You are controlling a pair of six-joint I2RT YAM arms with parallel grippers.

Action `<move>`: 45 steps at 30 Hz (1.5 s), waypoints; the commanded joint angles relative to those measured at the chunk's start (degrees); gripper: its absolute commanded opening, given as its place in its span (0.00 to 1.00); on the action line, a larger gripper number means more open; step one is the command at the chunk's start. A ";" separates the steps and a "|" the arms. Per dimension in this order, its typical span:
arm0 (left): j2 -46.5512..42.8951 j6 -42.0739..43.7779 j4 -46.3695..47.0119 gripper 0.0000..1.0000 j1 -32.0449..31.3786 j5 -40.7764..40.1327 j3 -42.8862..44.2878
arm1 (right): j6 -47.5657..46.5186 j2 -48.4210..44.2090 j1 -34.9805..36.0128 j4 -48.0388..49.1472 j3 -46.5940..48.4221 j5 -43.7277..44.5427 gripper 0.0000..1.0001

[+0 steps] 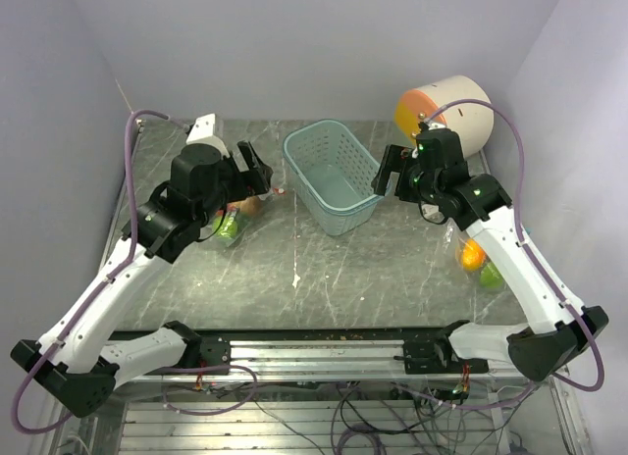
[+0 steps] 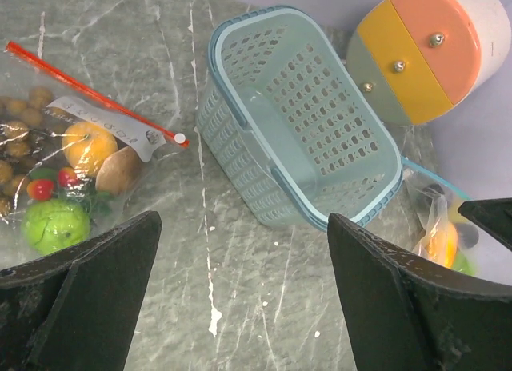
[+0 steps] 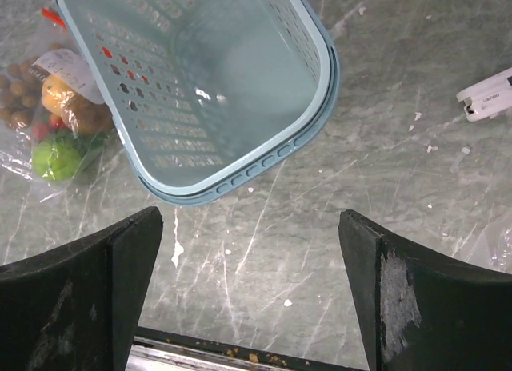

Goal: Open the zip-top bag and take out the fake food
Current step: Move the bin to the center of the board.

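Observation:
A clear zip-top bag (image 2: 48, 147) with a red zip strip (image 2: 96, 95) lies flat on the table, left of the basket. Inside it I see fake food: an orange fruit (image 2: 86, 144), a brown piece (image 2: 120, 169), a green apple (image 2: 54, 225) and small brown balls. In the top view the bag (image 1: 234, 223) lies partly under my left arm. My left gripper (image 1: 253, 167) (image 2: 244, 251) hovers open just right of the bag, over bare table. Open too, my right gripper (image 1: 388, 171) (image 3: 250, 235) hangs at the basket's right side with nothing between its fingers.
A pale blue perforated basket (image 1: 345, 212) (image 2: 240, 139) (image 3: 316, 107) stands mid-table between the grippers. A cream cylinder with an orange face (image 1: 446, 112) (image 2: 432, 51) lies at the back right. A second clear bag with orange and green pieces (image 1: 478, 261) (image 2: 440, 239) lies under the right arm. A white device (image 1: 202, 129) sits right of the basket.

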 commanded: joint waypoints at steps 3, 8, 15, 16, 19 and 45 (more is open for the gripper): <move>-0.55 0.07 -0.66 0.97 0.43 -0.16 0.13 | -0.28 -1.78 -0.27 2.36 -1.23 -0.93 0.93; -0.76 -0.97 -0.56 0.97 0.43 -1.61 -2.10 | -2.01 -2.03 -0.27 3.55 -3.44 0.70 0.92; 3.93 -3.51 3.04 0.97 0.43 -0.91 -1.94 | -6.75 -1.61 -0.28 5.91 -2.76 9.49 0.90; 5.45 -3.82 3.08 0.97 0.43 -0.77 -0.99 | -7.35 -1.30 -0.29 6.45 -2.63 10.63 0.90; 10.56 -5.02 5.14 0.97 0.43 -0.36 1.28 | -8.77 0.76 -0.35 7.49 -1.22 12.65 0.91; 40.25 -7.40 -3.39 0.93 1.03 -2.84 22.04 | -12.77 30.53 -7.04 19.21 8.04 -6.48 0.59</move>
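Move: The bin's middle lies about 12 cm ahead of the left hand and 15 cm to its right, some 26 cm below; from the right hand it is about 11 cm ahead, 8 cm left and 20 cm below. The food bag lies near the left hand, roughly 2 cm ahead and 8 cm left, down on the board. The striped drum stands about 24 cm ahead of the right hand and 17 cm to its right, the small white stick about 4 cm ahead and 14 cm right. Both hands close in on the bin's long sides from above: the left goes forward and down about 13 cm each and some 8 cm to the right, past the food bag, its open fingers tipping down nearly 20 degrees until they hang over the left rim. The right first swings slightly right, then reaches about 14 cm forward and, mostly late on, sinks 9 cm, straddling the right rim with one finger on the inner side and one on the outer and starting to close from wide open to about two thirds. ##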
